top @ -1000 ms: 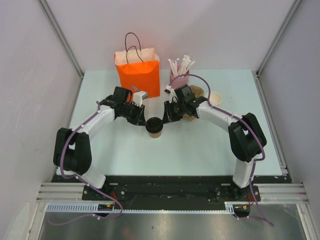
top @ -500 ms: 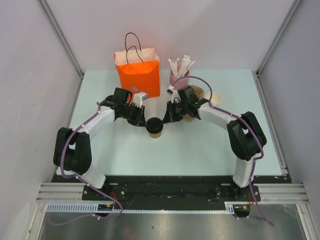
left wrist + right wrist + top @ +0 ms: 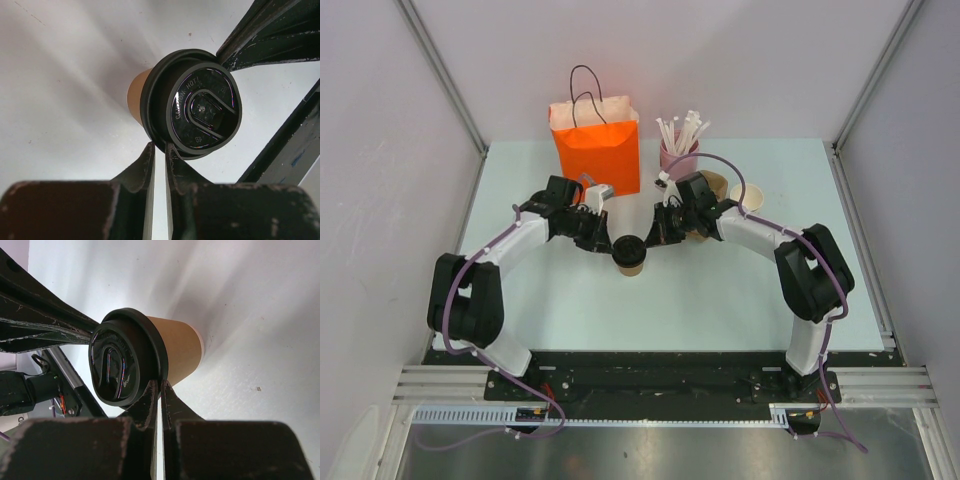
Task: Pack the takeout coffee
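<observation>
The takeout coffee, a kraft-brown cup with a black lid, stands on the table in front of the orange paper bag. My left gripper is shut, with its fingertips against the lid's left rim. My right gripper is shut, with its tips against the lid's right rim. In the left wrist view the lid sits just beyond my shut left gripper. In the right wrist view the cup stands just past my shut right gripper, which touches the lid's edge.
A pink holder of white straws stands right of the bag. A brown pulp carrier and pale-rimmed paper cups lie behind the right arm. Grey walls close in the left and right sides.
</observation>
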{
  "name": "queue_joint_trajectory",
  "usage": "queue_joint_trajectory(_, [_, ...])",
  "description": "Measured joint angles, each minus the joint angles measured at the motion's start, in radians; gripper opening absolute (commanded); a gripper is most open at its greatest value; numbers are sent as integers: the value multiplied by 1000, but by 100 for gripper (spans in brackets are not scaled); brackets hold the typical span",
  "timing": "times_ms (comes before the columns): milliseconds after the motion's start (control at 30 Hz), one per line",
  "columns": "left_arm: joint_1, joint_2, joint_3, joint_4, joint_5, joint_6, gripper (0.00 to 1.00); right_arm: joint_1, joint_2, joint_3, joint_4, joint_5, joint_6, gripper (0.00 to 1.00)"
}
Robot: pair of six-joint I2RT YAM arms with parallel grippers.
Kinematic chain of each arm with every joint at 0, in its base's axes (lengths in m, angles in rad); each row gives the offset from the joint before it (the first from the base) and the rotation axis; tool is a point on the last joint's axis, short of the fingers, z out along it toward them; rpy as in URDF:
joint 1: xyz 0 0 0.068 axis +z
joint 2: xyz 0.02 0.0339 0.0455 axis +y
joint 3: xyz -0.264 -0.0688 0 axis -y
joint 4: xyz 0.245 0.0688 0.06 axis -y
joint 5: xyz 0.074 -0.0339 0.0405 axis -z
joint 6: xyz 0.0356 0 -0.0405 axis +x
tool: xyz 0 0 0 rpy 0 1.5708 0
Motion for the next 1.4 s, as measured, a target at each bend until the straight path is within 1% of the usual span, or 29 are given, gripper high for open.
queue_joint_trajectory(100, [0, 6, 0, 1, 0, -4, 14, 1, 0, 0, 0, 2, 3, 0])
queue_joint_trajectory(167, [0, -2, 0, 1, 1, -4, 16, 1, 0, -1, 2, 2, 4, 0])
queue_joint_trajectory(200, [0, -4, 0, 1, 1, -3, 18, 2, -1, -1, 2, 3, 3, 0])
queue_joint_trajectory(233, [0, -7, 0, 2, 1, -2, 22, 2, -2, -2, 4, 4, 3, 0])
queue_joint_trajectory(300, [-1, -16, -5, 5, 0, 3, 27, 3, -5, -6, 9, 8, 0, 1])
queue_joint_trajectory(333, [-2, -21, -8, 6, 0, 8, 28, 5, -6, -6, 13, 13, -2, 2])
queue_joint_trajectory(700, [-7, -51, -20, -27, -1, 19, 33, 29, -10, 6, 32, 68, -58, 12])
queue_joint_trajectory(1000, [-7, -97, -35, -16, 1, 26, 35, 58, -9, 55, -50, 95, -95, 17])
queue_joint_trajectory(1233, [1, -97, -43, -13, 1, 26, 34, 78, -9, 97, -94, 104, -114, 29])
queue_joint_trajectory(1400, [2, -102, -43, -12, 1, 27, 35, 76, -9, 134, -121, 123, -122, 33])
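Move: Just to the right of the left hand's tips stands the coffee cup with its black lid, its middle some 4 cm right, 2 cm back and 4 cm below. From the right hand the same cup is about 4 cm left, 2 cm back and 5 cm below. The orange bag stands roughly 18 cm ahead of the left hand, 1 cm to its left; the cardboard cup tray lies about 12 cm ahead and 12 cm right of the right hand. Easing off the lid's rim, where both hands' fingertips rest from either side, the left hand goes up about 1.5 cm and back 1 cm, its fingers parting to about a third. The right stays briefly, then opens its shut fingers similarly, shifts left over the lid and rises, ending about 3 cm higher and 2 cm left, its fingers tipped up some 10 degrees. ##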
